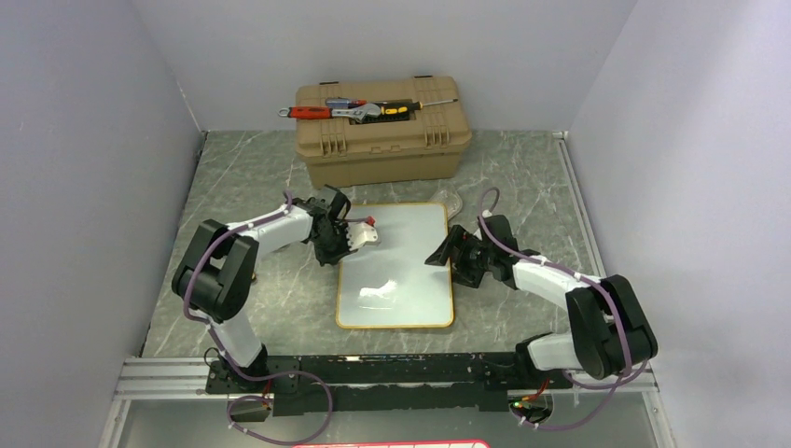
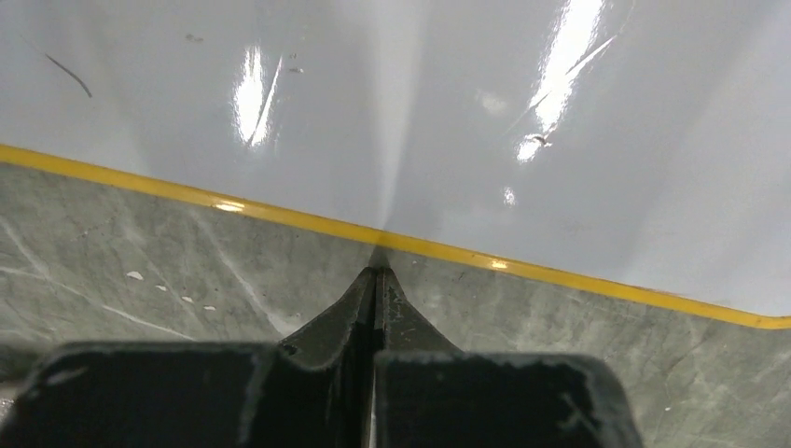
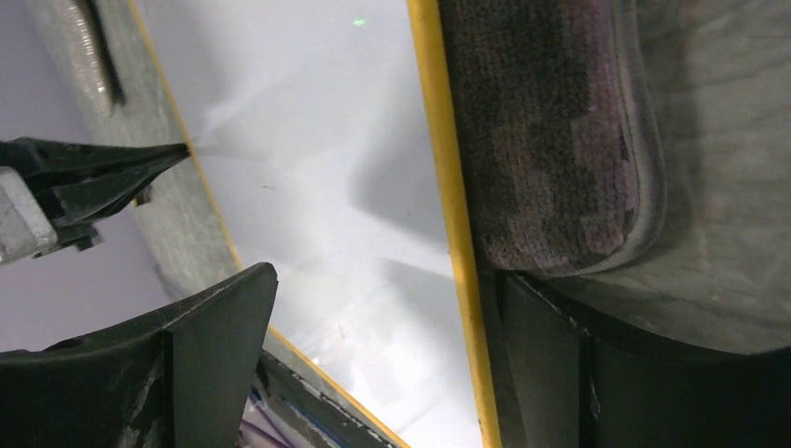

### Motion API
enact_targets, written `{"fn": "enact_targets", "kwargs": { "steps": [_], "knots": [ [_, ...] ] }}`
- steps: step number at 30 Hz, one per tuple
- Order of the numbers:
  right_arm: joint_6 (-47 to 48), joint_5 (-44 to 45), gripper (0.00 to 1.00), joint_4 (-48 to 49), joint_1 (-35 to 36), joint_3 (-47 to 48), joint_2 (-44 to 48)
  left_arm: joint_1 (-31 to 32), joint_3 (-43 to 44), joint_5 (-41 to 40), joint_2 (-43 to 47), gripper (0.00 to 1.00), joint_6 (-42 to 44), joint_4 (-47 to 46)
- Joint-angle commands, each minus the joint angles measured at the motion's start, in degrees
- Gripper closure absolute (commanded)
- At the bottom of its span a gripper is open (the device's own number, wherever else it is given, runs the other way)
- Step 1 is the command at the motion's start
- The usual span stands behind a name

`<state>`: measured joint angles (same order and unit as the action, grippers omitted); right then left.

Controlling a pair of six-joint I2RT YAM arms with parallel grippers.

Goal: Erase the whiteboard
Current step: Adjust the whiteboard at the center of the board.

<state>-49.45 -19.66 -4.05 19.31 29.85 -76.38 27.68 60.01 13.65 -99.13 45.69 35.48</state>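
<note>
The whiteboard lies flat mid-table, glossy white with a yellow rim. Its surface carries a short dark stroke and a few specks. My left gripper is shut and empty, its tips touching the board's left rim; it also shows in the top view. My right gripper stands open at the board's right edge, one finger over the board, the other off it. A dark felt eraser lies on the table just beyond that finger, not gripped.
A tan toolbox stands at the back with a wrench and screwdrivers on its lid. A clear object rests by the board's far right corner. Grey walls close the sides and a metal rail runs along the near edge.
</note>
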Motion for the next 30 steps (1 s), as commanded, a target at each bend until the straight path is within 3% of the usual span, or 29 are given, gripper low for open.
{"fn": "enact_targets", "kwargs": {
  "steps": [1, 7, 11, 15, 17, 22, 26, 30],
  "knots": [
    [-0.54, -7.14, 0.09, 11.49, -1.37, -5.12, -2.67, 0.51, -1.79, 4.69, -3.25, 0.94, 0.44, -1.94],
    [-6.27, -14.04, 0.19, 19.85, -1.40, -6.18, 1.16, 3.46, -0.72, 6.06, -6.33, 0.94, -1.33, -2.49],
    [-6.93, -13.74, 0.26, 15.04, -1.01, -1.58, 7.21, 5.45, -0.27, 7.17, -6.54, 0.94, -2.39, -2.48],
    [-4.57, -10.63, 0.35, 8.64, 0.94, 2.52, 7.39, 5.98, 1.02, 8.39, -5.56, 0.94, -2.83, -0.39],
    [-3.59, -9.79, 0.49, 6.62, 1.65, 3.97, 4.91, 6.07, 1.31, 9.12, -4.05, 0.94, -2.64, 0.75],
    [-2.78, -9.16, 1.00, 4.81, 2.58, 5.48, 2.33, 5.88, 1.39, 9.96, 0.05, 0.94, -2.65, 3.38],
    [3.51, -6.06, 1.00, -5.30, 3.51, 12.07, 6.63, 3.27, 5.04, 10.49, 3.29, 0.94, -3.89, 8.65],
    [15.98, 1.02, 1.00, -22.58, 6.31, 27.65, 8.85, -4.64, 13.65, 12.27, 7.53, 0.93, -5.98, 17.40]
  ]
}}
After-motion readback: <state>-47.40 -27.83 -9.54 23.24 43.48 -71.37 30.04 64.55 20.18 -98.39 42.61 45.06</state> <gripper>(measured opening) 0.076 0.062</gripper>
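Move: The whiteboard's right edge lies roughly 2 cm to the right of and 2 cm below the right hand point, already straddled by the wide-open fingers. From that hand the brown pad is about 12 cm ahead and 2 cm right, near table height, and the toolbox some 26 cm ahead and 12 cm left, its middle about 5 cm higher. The left hand's shut fingertips are already at the board's left edge, about 1 cm to their right, at tip height. The whiteboard's right edge is first nudged left by the right hand while its open fingers begin to shut; they then pinch the edge nearly closed as the hand climbs, about 11 cm up and 5 cm left in all, tipping slightly. The left hand, fingers shut, pushes some 2 cm right against the left edge, then draws back 3 cm and rises about 2 cm, coming away from the board. ##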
